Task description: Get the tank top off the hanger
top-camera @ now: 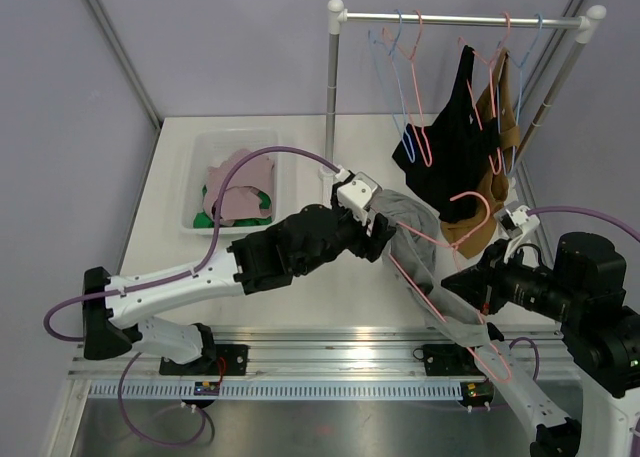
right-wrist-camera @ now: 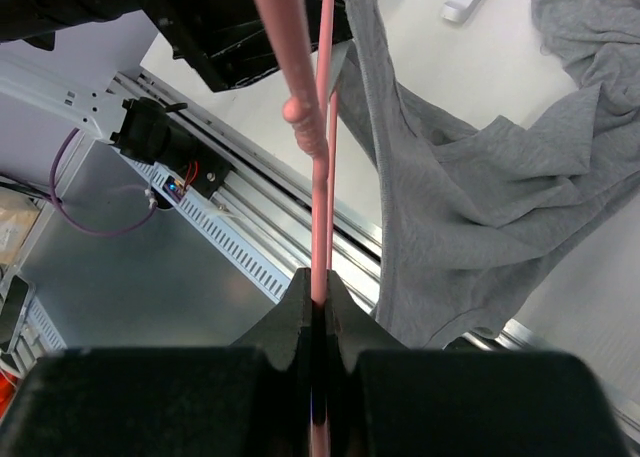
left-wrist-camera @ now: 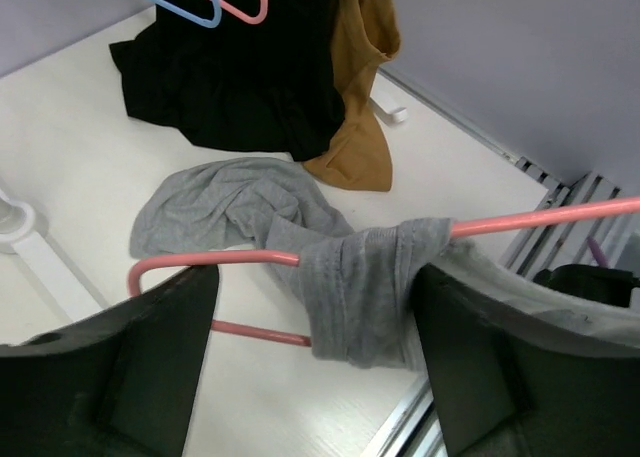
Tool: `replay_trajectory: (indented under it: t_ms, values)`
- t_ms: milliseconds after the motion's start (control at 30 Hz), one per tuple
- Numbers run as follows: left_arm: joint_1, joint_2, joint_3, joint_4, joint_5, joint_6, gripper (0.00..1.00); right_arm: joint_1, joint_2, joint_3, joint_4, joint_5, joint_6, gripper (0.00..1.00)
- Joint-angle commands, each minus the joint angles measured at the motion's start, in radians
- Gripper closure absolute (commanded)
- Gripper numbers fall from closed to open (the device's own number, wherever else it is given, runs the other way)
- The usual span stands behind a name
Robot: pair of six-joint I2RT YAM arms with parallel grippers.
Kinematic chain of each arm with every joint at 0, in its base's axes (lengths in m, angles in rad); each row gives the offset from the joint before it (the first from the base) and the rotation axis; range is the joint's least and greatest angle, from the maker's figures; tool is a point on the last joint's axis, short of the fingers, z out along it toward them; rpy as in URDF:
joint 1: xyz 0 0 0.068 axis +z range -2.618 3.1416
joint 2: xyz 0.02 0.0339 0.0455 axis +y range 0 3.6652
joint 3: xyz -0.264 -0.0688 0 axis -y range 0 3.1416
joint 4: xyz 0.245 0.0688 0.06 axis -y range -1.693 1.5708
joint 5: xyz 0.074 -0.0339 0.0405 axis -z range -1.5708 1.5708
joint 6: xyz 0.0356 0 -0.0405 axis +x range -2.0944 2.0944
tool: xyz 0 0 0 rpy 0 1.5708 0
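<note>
The grey tank top (top-camera: 418,229) hangs on a pink hanger (top-camera: 472,199) and trails down onto the table. My right gripper (right-wrist-camera: 318,289) is shut on the hanger's pink wire (right-wrist-camera: 318,177), low at the front right (top-camera: 462,282). The grey fabric (right-wrist-camera: 480,207) drapes beside it. My left gripper (top-camera: 381,233) stands open at the hanger's upper end. In the left wrist view its two fingers straddle the bunched grey strap (left-wrist-camera: 365,277) wrapped over the hanger's arm (left-wrist-camera: 200,259). The right finger (left-wrist-camera: 480,357) lies against the fabric and the left one stands apart from it.
A clothes rail (top-camera: 460,20) at the back right carries several empty hangers, a black garment (top-camera: 445,147) and a brown one (top-camera: 495,177). A white bin (top-camera: 205,157) of clothes sits at the back left. The metal mounting rail (top-camera: 330,352) runs along the table's near edge.
</note>
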Motion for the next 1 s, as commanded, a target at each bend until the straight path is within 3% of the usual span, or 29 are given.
replay_trajectory:
  t_ms: [0, 67, 133, 400, 433, 567, 733, 933, 967]
  values:
    - [-0.004, 0.008, 0.025, 0.117, -0.021, 0.010, 0.35, 0.011, 0.010, 0.004, 0.053, -0.050, 0.000, 1.00]
    - [-0.004, 0.020, 0.028, 0.119, -0.024, 0.010, 0.51, 0.011, 0.017, 0.013, 0.055, -0.045, 0.000, 1.00]
    - [-0.004, 0.030, 0.043, 0.093, -0.057, 0.011, 0.73, 0.011, 0.023, 0.018, 0.060, -0.045, -0.002, 1.00]
    - [-0.003, -0.080, 0.007, -0.045, -0.300, -0.057, 0.93, 0.037, 0.092, -0.004, 0.093, -0.028, 0.001, 1.00]
    - [0.003, -0.099, 0.000, -0.089, -0.358, -0.068, 1.00, 0.043, 0.124, 0.002, 0.098, -0.042, 0.003, 1.00]
    - [0.100, -0.205, -0.018, -0.247, -0.433, -0.177, 1.00, 0.076, 0.200, 0.002, 0.130, -0.106, 0.000, 1.00]
    - [0.339, -0.361, -0.084, -0.341, -0.320, -0.223, 1.00, 0.122, 0.236, -0.053, 0.191, -0.195, -0.028, 1.00]
    - [0.523, -0.374, -0.079, -0.479, -0.267, -0.256, 1.00, 0.124, 0.176, -0.145, 0.420, -0.402, -0.034, 1.00]
    - [0.537, -0.375, -0.083, -0.487, -0.251, -0.259, 1.00, 0.124, 0.155, -0.163, 0.531, -0.416, -0.010, 1.00]
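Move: The grey tank top's near strap lies right at the left hand's open fingers, some 1 cm ahead and 1 cm to the right. The pink hanger's left end is about 3 cm ahead and 1 cm right, the hanging black top roughly 25 cm ahead and 15 cm right, the basket some 20 cm ahead, 32 cm left and 25 cm below. From the right hand, already gripping the hanger, the strap is about 12 cm ahead and 17 cm left. The grey strap is pinched as the left fingers shut on it almost in place, then it is pulled quickly some 25 cm left and a little forward, towards the basket, with the left wrist turning about 45 degrees counter-clockwise. The right hand keeps its grip on the hanger and follows left and forward, swinging about 20 degrees counter-clockwise. ##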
